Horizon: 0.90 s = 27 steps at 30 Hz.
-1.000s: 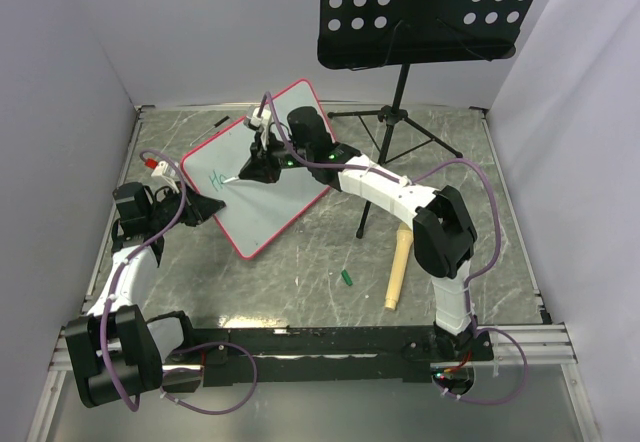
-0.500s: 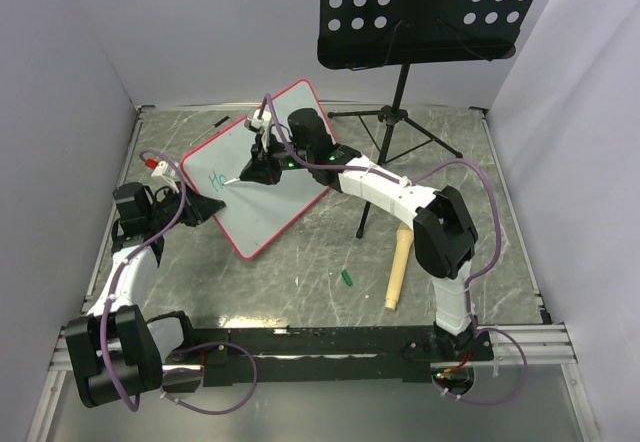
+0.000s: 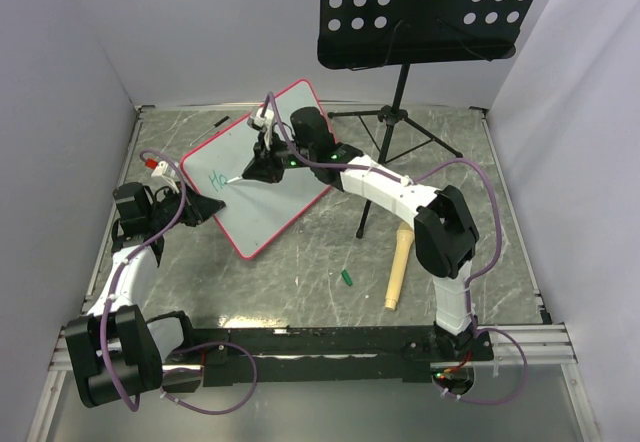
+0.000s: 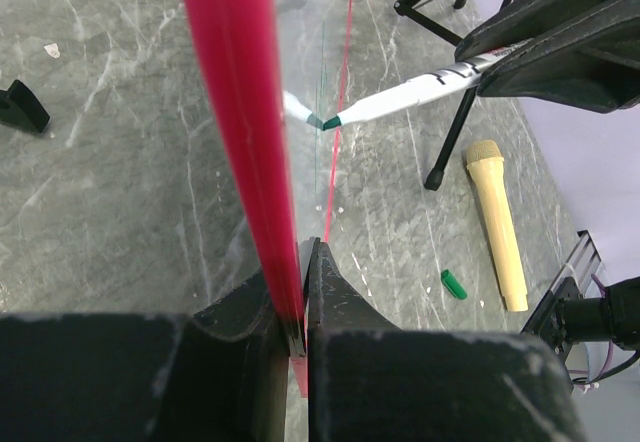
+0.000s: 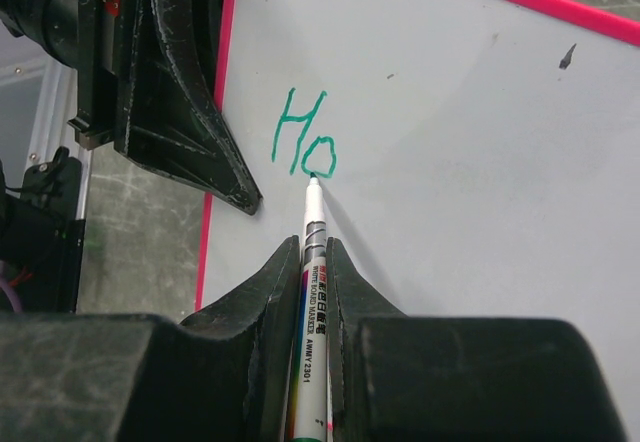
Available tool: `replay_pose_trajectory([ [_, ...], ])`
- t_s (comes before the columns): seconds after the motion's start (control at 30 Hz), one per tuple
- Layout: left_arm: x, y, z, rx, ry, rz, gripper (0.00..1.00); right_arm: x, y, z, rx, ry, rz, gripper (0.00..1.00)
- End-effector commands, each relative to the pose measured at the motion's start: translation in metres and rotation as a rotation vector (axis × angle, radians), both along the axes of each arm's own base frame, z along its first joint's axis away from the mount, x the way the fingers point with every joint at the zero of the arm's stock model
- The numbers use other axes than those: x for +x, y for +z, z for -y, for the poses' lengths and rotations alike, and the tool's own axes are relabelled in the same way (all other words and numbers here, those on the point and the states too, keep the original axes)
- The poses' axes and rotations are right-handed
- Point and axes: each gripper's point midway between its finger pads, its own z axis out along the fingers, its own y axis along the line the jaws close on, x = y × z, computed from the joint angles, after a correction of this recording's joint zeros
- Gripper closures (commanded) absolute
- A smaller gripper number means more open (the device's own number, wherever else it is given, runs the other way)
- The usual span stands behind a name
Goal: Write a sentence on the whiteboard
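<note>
The whiteboard [image 3: 268, 177], white with a pink-red frame, lies tilted on the table. My left gripper [image 3: 210, 207] is shut on its left edge; in the left wrist view the red frame [image 4: 240, 132] runs between the closed jaws. My right gripper [image 3: 252, 169] is shut on a white marker [image 5: 308, 302]. The marker's teal tip [image 5: 314, 178] touches the board at the bottom of the "o". The sentence [image 5: 305, 140] reads "Ho" in teal-green. In the left wrist view the marker [image 4: 400, 102] meets the board face from the right.
A black perforated music stand [image 3: 425, 12] rises at the back, its tripod legs [image 3: 395, 132] right of the board. A wooden-coloured microphone [image 3: 397, 267] and a small green marker cap [image 3: 346, 278] lie on the marble table [image 3: 300, 272]. A red-white object [image 3: 155, 167] sits near the left arm.
The right gripper and marker have shifted slightly to the right along the board, and the written "o" now follows the "H". The left arm has not moved.
</note>
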Motion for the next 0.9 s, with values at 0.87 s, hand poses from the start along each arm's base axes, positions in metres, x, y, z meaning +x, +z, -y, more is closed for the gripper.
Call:
replay_pose_trajectory([
  [0.87,0.013,0.013,-0.008,0.095,0.005,0.116,0.99,0.027,0.078,0.007,0.125,-0.043,0.118,1.00],
])
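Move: The right hand holds the marker pointing left, and its tip meets the foot of the small round letter, whose middle is some 7 cm left of the hand, about 1 cm ahead and 1 cm lower. The H stands about 9 cm left, level in reach and height; the left gripper is roughly 9 cm left, 3 cm back and 5 cm lower. From the left hand, the round letter lies about 4 cm ahead, 2 cm right and 4 cm up. Slowly forward and right at first, the right hand draws the marker tip along the whiteboard for about 1 cm at the foot of the round letter, then climbs about 5 cm with a slight roll, easing a little farther forward, and the tip comes free of the board. The right fingers keep their grip on the marker; the left gripper keeps pinching the board's red edge, holding still. ##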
